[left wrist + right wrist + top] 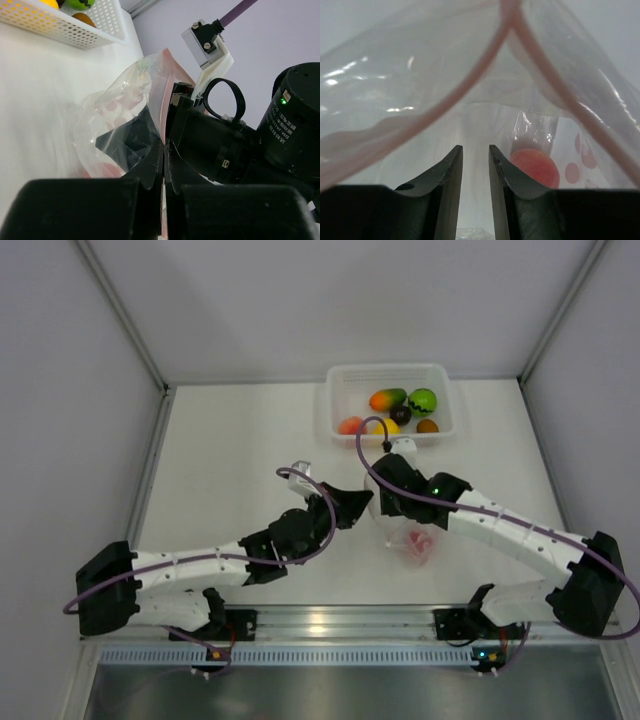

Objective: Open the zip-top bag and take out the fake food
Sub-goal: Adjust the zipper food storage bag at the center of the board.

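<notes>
The zip-top bag lies crumpled between my two arms, its mouth held apart. My left gripper is shut on the bag's pink zip edge; in the top view the left gripper sits at the bag's left side. My right gripper is open with a narrow gap, pushed inside the bag's mouth between the two zip strips, nothing between its fingers. One pink-red piece of fake food lies in the bag just right of the right finger, also visible as the pink-red fruit.
A white perforated tray stands at the back with several fruits: mango, green, dark purple, brown, peach-orange, yellow. The right arm's black body crowds close beside my left fingers.
</notes>
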{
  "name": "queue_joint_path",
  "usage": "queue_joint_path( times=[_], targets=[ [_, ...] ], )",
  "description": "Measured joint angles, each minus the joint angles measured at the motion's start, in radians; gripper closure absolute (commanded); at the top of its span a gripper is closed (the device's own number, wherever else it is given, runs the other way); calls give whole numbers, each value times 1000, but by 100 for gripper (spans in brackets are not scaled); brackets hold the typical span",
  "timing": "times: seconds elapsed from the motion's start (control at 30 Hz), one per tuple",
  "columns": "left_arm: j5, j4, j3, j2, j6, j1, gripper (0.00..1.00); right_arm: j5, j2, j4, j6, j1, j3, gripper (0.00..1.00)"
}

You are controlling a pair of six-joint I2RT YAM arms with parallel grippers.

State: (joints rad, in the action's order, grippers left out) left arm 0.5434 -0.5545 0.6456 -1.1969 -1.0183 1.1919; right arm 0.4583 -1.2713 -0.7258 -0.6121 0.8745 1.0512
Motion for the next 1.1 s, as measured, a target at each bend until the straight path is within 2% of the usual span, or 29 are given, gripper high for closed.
queue_joint_path(
  times=[0.23,0.47,0.87,1.1],
  targets=[
    [-14,-3,40,-34,18,0,100,2,10,-116,19,2,23,68],
    [-21,-2,73,-15,83,31,100,-5,121,-179,31,-31,-34,69],
    [10,6,76,42,159,61,100,-175,157,-127,43,-51,-135,73],
    [-38,-10,109,-28,167,61,100,-275,132,-16,39,-45,-156,73]
  ],
)
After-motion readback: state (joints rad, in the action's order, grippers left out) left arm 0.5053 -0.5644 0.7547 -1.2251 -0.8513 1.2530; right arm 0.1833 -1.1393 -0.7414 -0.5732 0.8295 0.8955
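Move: The left fingers already pinch the bag's rim. From the right hand, open inside the bag mouth, the red food lies roughly 6 cm to the right, 4 cm back and 11 cm below; that pinched rim is about 5 cm left, 3 cm back and 8 cm above, and the white basket's middle some 25 cm straight ahead, 11 cm lower. From the left hand the red food lies about 11 cm right, 3 cm back, 21 cm below. Inside the bag, right hand swings right, then left, and 5 cm back; left hand lifts its pinched rim. ##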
